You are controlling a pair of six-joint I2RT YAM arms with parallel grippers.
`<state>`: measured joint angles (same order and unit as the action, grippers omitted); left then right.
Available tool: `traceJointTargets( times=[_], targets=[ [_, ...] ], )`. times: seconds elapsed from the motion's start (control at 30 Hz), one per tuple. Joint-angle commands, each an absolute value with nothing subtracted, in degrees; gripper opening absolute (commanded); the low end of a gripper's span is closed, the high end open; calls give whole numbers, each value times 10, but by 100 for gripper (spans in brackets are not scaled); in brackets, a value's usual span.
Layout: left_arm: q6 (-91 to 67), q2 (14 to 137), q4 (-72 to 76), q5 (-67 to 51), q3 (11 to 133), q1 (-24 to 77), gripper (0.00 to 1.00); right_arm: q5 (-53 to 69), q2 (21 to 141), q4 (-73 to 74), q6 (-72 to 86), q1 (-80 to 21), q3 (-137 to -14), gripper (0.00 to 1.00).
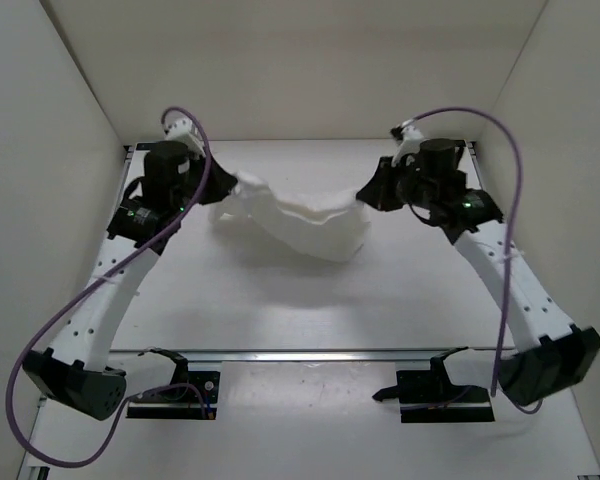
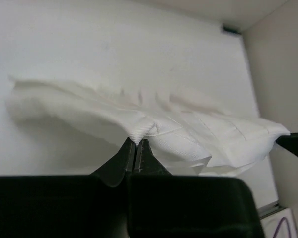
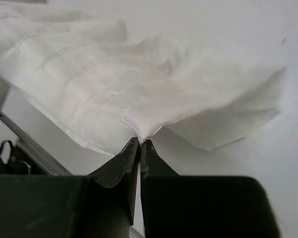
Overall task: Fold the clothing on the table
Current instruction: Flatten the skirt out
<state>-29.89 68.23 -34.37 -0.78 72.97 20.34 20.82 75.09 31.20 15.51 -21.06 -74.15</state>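
Observation:
The white clothing (image 1: 300,222) hangs stretched between my two grippers above the far half of the table (image 1: 300,310), sagging in the middle. My left gripper (image 1: 232,184) is shut on its left edge. In the left wrist view the black fingertips (image 2: 128,151) pinch a fold of the clothing (image 2: 139,116). My right gripper (image 1: 363,193) is shut on the right edge. The right wrist view shows its tips (image 3: 131,151) pinching a peak of the clothing (image 3: 139,89), which spreads away above them.
White walls (image 1: 40,150) close in the table on the left, back and right. A metal rail (image 1: 310,354) crosses the table near the arm bases. Purple cables (image 1: 70,310) loop off both arms.

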Motion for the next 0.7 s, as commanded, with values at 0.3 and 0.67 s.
traceJointTargets(
  times=[0.3,0.67],
  targets=[
    [-264,650,-477,-41,994,186,0,263,677,445,188,-224,-971,0],
    [-218,862,-426,-115,981,113,0,267,923,439,127,-169,-1153,0]
  ],
)
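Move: The skirt already hangs between the hands, shut fingers pinching an edge of it at either end. Its middle is about 13 cm to the left hand's right, 3 cm ahead and 10 cm below; a loose left flap hangs some 4 cm ahead, 3 cm left and 20 cm below. From the right hand the middle is about 12 cm left, 3 cm ahead and 11 cm below, with the right flap some 2 cm right, level fore and aft, 18 cm below. The skirt is flung up by its two pinched ends: both hands whip it about 17 cm higher while drawing back a little, fingertips tilting up, then swing forward over the table some 8 cm and come down, the left dropping much farther than the right, wrists tipping back down. Both grips hold throughout. ##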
